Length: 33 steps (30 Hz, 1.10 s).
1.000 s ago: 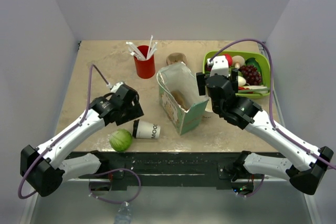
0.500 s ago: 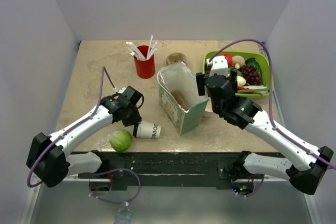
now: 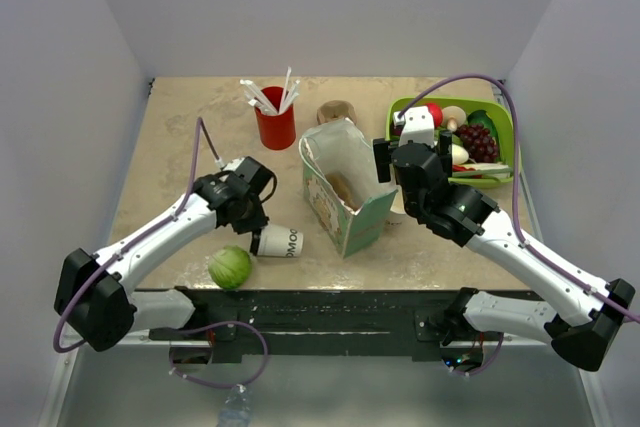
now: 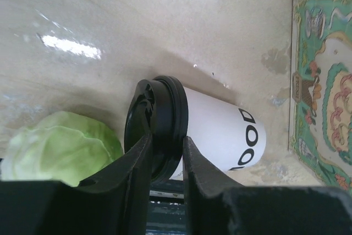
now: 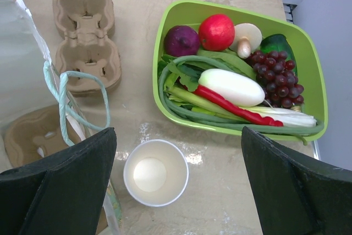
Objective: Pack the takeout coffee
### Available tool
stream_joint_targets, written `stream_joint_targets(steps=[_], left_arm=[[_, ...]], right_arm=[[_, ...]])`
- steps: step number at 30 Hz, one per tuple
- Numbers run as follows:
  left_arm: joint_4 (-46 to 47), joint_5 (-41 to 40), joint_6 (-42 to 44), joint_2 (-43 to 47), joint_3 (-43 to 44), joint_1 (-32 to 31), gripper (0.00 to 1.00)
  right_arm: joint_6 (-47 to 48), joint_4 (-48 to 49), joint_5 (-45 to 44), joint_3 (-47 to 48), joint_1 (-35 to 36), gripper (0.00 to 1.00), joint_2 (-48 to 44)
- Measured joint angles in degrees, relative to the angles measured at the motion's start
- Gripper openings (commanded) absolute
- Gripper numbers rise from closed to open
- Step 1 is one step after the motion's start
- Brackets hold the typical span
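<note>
The takeout coffee [image 3: 282, 242] [image 4: 220, 136], a white paper cup with a black lid, lies on its side near the table's front edge, lid pointing left. My left gripper [image 3: 256, 228] [image 4: 166, 142] is shut on the rim of its black lid, one finger on each side. The paper bag [image 3: 345, 187] [image 4: 322, 81] stands open just right of the cup. My right gripper [image 3: 398, 169] [image 5: 177, 136] hangs wide open on the bag's right side, above a lidless white cup [image 5: 155, 173], with nothing between its fingers.
A green lettuce [image 3: 229, 267] [image 4: 60, 147] lies just left of the coffee's lid. A red cup with straws [image 3: 276, 125] and a cardboard cup carrier [image 3: 336, 110] [image 5: 85, 37] stand at the back. A green tray [image 3: 507, 132] [image 5: 158, 53] of vegetables sits back right.
My left gripper has closed its fingers on the coffee's lid. The cup has shifted slightly. The right arm has stayed still.
</note>
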<state>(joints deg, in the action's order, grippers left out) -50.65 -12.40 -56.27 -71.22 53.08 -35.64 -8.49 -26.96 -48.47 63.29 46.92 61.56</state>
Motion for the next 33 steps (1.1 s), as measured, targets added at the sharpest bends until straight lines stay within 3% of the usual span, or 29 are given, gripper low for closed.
stream_joint_targets(steps=[11,20,26,33], left_arm=[[-7.3,-23.17,6.05,-7.02,19.1,0.0,0.0],[-17.57,-49.94,10.03,-25.22,29.09,-0.02,0.02],[-20.28,-56.22,13.38,-34.99,29.44,-0.02,0.01],[-16.04,-57.16,18.47,-36.13,27.98,-0.02,0.08]], right_arm=[[0.04,-0.02,-0.24,0.0,0.0,0.97,0.0],[0.66,0.0,-1.84,0.0,0.0,0.97,0.0],[0.98,0.0,-2.78,0.0,0.0,0.97,-0.04],[1.07,0.0,-3.13,0.0,0.0,0.97,-0.24]])
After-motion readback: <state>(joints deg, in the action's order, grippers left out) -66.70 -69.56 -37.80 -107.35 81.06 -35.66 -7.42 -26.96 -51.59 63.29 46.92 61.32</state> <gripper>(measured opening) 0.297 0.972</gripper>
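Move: The coffee cup lies on its side, already pinched at its lid by the left hand, its middle about 4 cm to the right. The open patch of table it goes to is some 13 cm ahead, 10 cm left and 6 cm below. The cabbage sits about 7 cm back and 7 cm left, level in height; the paper bag's middle is roughly 13 cm ahead, 22 cm right and 7 cm higher. From the right hand that patch is about 43 cm left, 3 cm ahead and 24 cm down. The coffee cup, kept pinched at the lid by the left fingers, is carried up and forward away from the cabbage, then left, rising about 9 cm before sinking some 4 cm towards the open table. Meanwhile the wrist rolls nearly 70 degrees, left side up, so the fingers end pointing left and the cup's base swings down; the back of the gripper comes against the paper bag's left rim. ##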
